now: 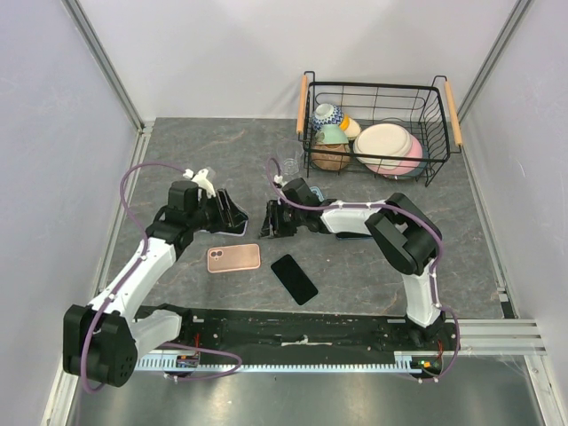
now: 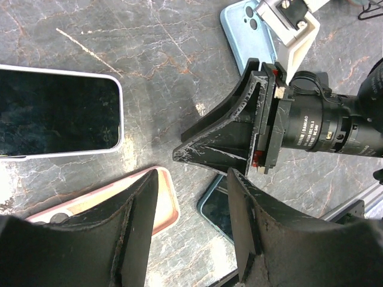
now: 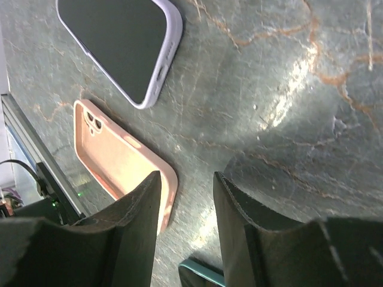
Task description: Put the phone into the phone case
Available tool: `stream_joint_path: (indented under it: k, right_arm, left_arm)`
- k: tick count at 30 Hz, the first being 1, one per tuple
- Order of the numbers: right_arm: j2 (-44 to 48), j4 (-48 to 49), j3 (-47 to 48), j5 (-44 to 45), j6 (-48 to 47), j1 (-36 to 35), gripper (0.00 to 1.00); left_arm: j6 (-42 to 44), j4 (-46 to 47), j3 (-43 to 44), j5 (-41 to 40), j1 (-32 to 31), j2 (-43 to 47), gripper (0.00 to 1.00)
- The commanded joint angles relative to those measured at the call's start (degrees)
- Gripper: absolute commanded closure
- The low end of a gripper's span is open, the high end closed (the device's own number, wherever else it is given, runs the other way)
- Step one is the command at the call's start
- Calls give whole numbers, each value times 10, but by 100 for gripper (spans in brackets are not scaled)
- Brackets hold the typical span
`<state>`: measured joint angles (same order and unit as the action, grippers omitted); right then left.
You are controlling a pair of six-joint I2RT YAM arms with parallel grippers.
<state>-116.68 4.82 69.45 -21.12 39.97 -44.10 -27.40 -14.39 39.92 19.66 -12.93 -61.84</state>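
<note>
The empty pink phone case (image 1: 233,258) lies hollow side up on the dark marble table, and also shows in both wrist views (image 2: 169,203) (image 3: 114,161). A black phone with a teal edge (image 1: 294,279) lies screen up just right of it, apart from it (image 2: 215,210) (image 3: 200,276). My left gripper (image 1: 236,216) (image 2: 191,176) hovers open above the case's far side with nothing between its fingers. My right gripper (image 1: 271,226) (image 3: 187,176) faces it from the right, open and empty, over bare table between case and phone.
A second phone in a white-lavender case (image 2: 57,113) (image 3: 119,42) lies screen up under the left gripper. A light-blue phone (image 2: 245,30) lies face down near the right arm. A wire basket (image 1: 380,87) of bowls and plates stands at the back right. Walls close both sides.
</note>
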Motion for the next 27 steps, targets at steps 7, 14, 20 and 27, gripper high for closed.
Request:
stream_joint_path:
  k: [7,14,20,27]
  right_arm:
    - [10,-41,-14,-30,-43,-14,56]
    - [-5,-78,0,-36,-62,-35,59]
    - [-23,-134,29,34,-83,-59,71]
    - [-43,-156,44,72,-84,-63,95]
  left_arm:
    - [2,36,-6,16,3,-24,43]
    - [2,40,-15,20,3,-26,43]
    - [2,41,-13,17,3,-26,43]
    - [2,37,-15,20,2,-11,43]
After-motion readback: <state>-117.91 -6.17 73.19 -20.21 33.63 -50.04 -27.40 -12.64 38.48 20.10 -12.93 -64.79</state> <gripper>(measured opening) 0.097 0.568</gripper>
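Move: The pink phone case's middle lies about 6 cm back and 9 cm left of the right hand, some 2 cm lower. The phone in its purple case stands about 3 cm ahead and 12 cm left of that hand, and the dark teal-edged phone 12 cm back and 8 cm to its right. From the left hand, the pink case's middle is roughly 10 cm back, 3 cm left and 9 cm down. The right fingertips come onto the rim at the right end of the pink case and draw nearly shut there. To reach it the right hand travels about 5 cm back and sinks some 2 cm, away from the purple-cased phone, turning about 10 degrees counter-clockwise. The left hand only sinks about 2 cm, fingers still half open and clear of everything. ##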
